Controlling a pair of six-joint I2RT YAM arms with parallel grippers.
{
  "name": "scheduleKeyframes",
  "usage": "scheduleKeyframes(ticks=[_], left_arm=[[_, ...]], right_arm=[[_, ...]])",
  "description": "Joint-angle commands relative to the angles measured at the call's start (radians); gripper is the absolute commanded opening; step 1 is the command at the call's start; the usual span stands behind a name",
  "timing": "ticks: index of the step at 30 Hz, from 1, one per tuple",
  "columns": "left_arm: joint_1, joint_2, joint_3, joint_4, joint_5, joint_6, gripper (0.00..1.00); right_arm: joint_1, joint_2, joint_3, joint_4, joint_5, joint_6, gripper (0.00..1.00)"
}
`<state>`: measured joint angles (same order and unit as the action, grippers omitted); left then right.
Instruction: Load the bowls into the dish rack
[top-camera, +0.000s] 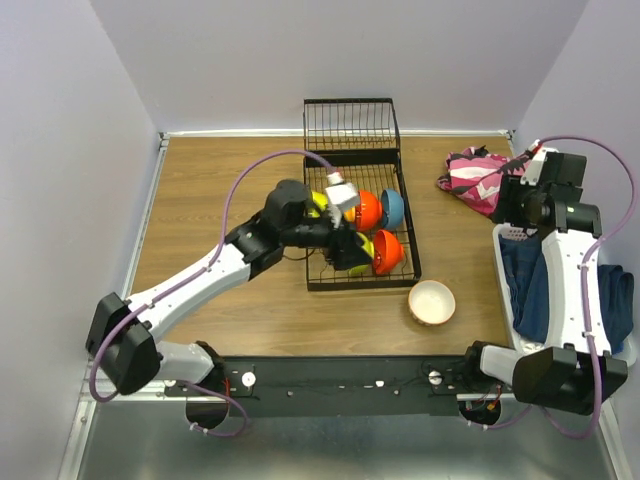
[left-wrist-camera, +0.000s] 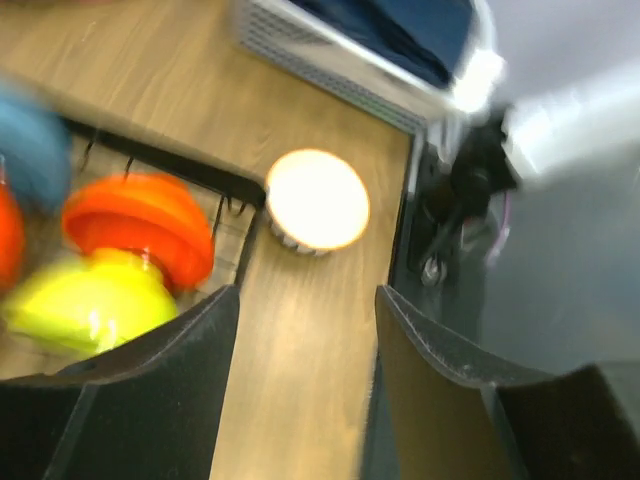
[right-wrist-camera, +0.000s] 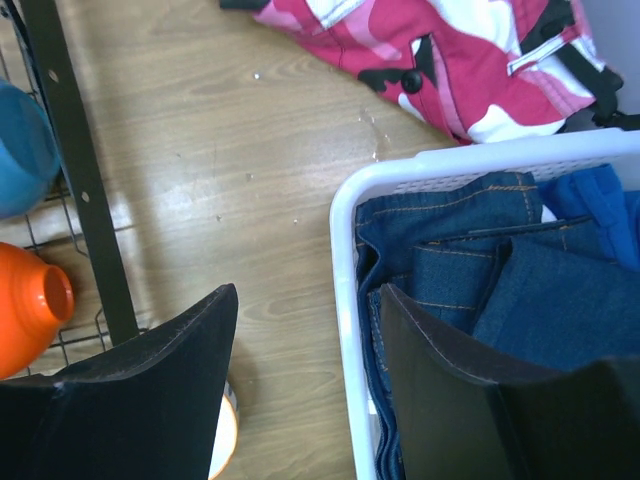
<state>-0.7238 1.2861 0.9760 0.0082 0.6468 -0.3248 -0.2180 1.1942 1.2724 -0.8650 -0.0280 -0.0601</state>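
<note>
The black wire dish rack (top-camera: 352, 140) stands at the table's middle back. In it lie a blue bowl (top-camera: 393, 207), two red-orange bowls (top-camera: 368, 210) (top-camera: 388, 252) and two lime green ones (top-camera: 318, 203) (top-camera: 364, 246). A bowl (top-camera: 432, 302) with a white ribbed outside sits on the table just off the rack's near right corner. My left gripper (top-camera: 352, 258) hovers over the rack's near end, open and empty. In the left wrist view that gripper (left-wrist-camera: 308, 296) points toward the white bowl (left-wrist-camera: 318, 200). My right gripper (right-wrist-camera: 308, 295) is open and empty above the basket rim.
A white laundry basket (top-camera: 505, 262) of blue jeans (right-wrist-camera: 480, 270) stands along the right edge. Pink patterned clothing (top-camera: 470, 172) lies at the back right. The rack's right rail (right-wrist-camera: 80, 190) runs near the right gripper, with the blue bowl (right-wrist-camera: 20, 150) behind it.
</note>
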Motion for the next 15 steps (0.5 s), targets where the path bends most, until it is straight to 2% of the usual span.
scheduleKeyframes(ticks=[1, 2, 3, 6, 9, 15], left_arm=[[-0.138, 0.123, 0.271, -0.488, 0.151, 0.725, 0.63], [-0.161, 0.184, 0.361, -0.548, 0.142, 0.866, 0.63], [-0.207, 0.218, 0.403, -0.647, 0.126, 0.916, 0.62], [-0.27, 0.333, 0.533, -0.785, 0.082, 1.118, 0.62], [-0.339, 0.429, 0.602, -0.859, 0.015, 1.269, 0.62], [-0.433, 0.567, 0.625, -0.8, -0.05, 1.31, 0.6]], right_arm=[[-0.017, -0.062, 0.024, 0.04, -0.012, 0.02, 0.67], [-0.018, -0.071, 0.021, 0.038, -0.01, 0.023, 0.67], [-0.023, -0.087, 0.016, 0.037, -0.01, 0.025, 0.67], [-0.032, -0.114, 0.007, 0.035, -0.013, 0.029, 0.67], [-0.043, -0.151, -0.005, 0.038, -0.009, 0.034, 0.67], [-0.058, -0.179, 0.005, 0.027, -0.023, 0.049, 0.67]])
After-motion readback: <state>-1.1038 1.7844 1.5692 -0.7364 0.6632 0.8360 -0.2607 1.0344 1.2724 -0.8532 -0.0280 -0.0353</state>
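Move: The white bowl, the last one left on the table, lies some 21 cm to the right of the empty left hand, roughly 2 cm nearer the base and about 22 cm below. The green bowl in the rack stands about 9 cm ahead of the left hand and 4 cm to its right, with the red bowl level with it and 7 cm farther right, both some 17 cm down. From the right hand the white bowl lies about 18 cm left, 11 cm back and 20 cm below. Swinging clear of the rack towards the white bowl, the left arm takes its empty, still-open gripper about 9 cm right and nearly as far back, first rising some 3 cm and then sinking about 10, while the wrist swings clockwise and tips down until the fingers, which had pointed nearly level to the right, slant down to the right and back towards the base. The right hand, empty and open, lifts nearly 5 cm beside the laundry basket, drawing back about 2 cm as its fingers tip up some 10 degrees. ##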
